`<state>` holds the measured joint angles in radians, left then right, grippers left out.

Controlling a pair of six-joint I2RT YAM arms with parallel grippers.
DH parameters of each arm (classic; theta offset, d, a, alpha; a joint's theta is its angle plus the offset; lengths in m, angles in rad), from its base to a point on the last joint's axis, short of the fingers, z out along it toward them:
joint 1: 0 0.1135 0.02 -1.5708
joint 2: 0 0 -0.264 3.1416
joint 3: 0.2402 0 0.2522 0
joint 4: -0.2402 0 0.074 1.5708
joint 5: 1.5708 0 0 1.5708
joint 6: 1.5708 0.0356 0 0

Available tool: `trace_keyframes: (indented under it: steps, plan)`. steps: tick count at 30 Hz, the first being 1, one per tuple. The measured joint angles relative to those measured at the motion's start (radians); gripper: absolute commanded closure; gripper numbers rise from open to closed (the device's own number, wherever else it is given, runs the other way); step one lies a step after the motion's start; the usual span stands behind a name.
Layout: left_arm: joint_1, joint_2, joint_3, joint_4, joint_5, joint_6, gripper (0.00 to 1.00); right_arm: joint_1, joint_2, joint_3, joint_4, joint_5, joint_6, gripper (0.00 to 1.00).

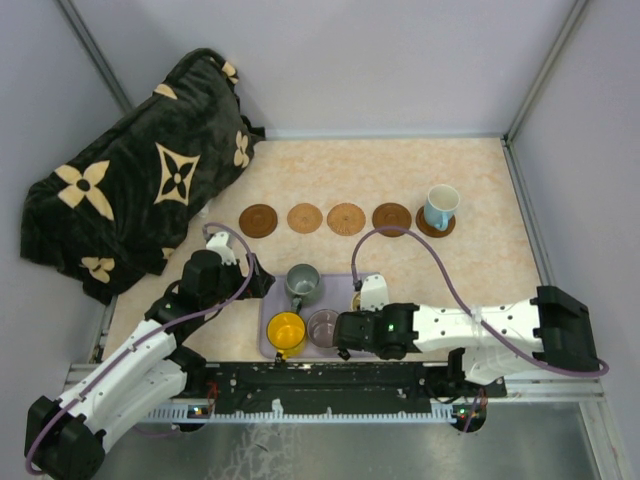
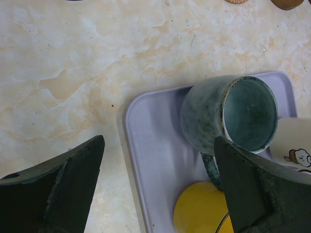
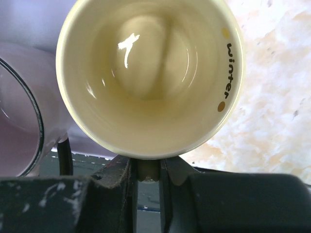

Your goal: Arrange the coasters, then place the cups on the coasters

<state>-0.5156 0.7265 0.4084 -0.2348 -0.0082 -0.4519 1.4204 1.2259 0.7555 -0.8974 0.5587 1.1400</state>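
Note:
Five brown coasters lie in a row across the table, from the leftmost to the rightmost, which carries the light blue cup. The lavender tray holds the grey-green cup, yellow cup and purple-grey cup. My right gripper is shut on the handle of the cream cup at the tray's right end. My left gripper hangs open over the tray's left edge, with the grey-green cup just beyond its right finger.
A dark blanket with beige flower shapes is heaped at the table's back left. Grey walls close in the table on three sides. The purple-grey cup stands right beside the cream cup.

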Motion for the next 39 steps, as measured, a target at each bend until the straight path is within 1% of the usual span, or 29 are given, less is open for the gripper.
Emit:
trace_keyframes:
  steps: [9, 12, 15, 21, 23, 26, 32, 39]
  plan:
    - [0.000, 0.000, 0.000, 0.012, 0.000, 0.000, 0.00, -0.013, 0.015, 0.146, -0.083, 0.191, -0.094, 1.00]
    - [0.000, 0.000, 0.000, 0.013, 0.000, 0.000, 0.00, -0.064, 0.012, 0.157, -0.060, 0.222, -0.162, 1.00]
    - [0.000, 0.003, 0.000, 0.018, 0.000, 0.000, 0.00, -0.179, -0.013, 0.150, 0.007, 0.219, -0.286, 1.00]
    - [0.000, 0.005, 0.000, 0.020, 0.000, 0.000, 0.00, -0.507, -0.094, 0.135, 0.204, 0.113, -0.544, 1.00]
    - [0.000, 0.008, 0.000, 0.027, 0.000, 0.000, 0.00, -0.623, -0.089, 0.137, 0.263, 0.070, -0.623, 1.00]
    - [0.000, 0.016, 0.000, 0.035, 0.000, 0.000, 0.00, -0.732, -0.044, 0.167, 0.294, 0.021, -0.710, 1.00]
    - [0.000, 0.034, 0.000, 0.047, 0.000, 0.000, 0.00, -0.858, 0.120, 0.264, 0.390, -0.084, -0.826, 1.00]
    - [0.000, 0.047, 0.000, 0.053, 0.000, 0.003, 0.00, -0.944, 0.277, 0.332, 0.475, -0.175, -0.872, 1.00]
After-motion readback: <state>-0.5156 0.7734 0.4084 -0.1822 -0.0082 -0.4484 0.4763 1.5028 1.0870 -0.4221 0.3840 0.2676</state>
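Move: The right hand holds the cream cup by its handle at the near right of the tray. The empty dark coaster lies about 31 cm ahead of it, 6 cm to its right and 6 cm lower. The wicker coaster is also 31 cm ahead but 5 cm to the left; the blue cup is 32 cm ahead and 16 cm right. The mauve cup sits 4 cm ahead and 10 cm left. From the left hand, that dark coaster is roughly 16 cm ahead and 30 cm right. Lifting the cream cup out of the tray by its handle, the right hand climbs and then sweeps forward some 27 cm and about 7 cm to the right, towards the empty dark coaster. It rises about 9 cm before starting down over the last few centimetres. The fingers keep their pinch while the wrist tips them outward some 15 degrees and turns about 10 degrees clockwise. ##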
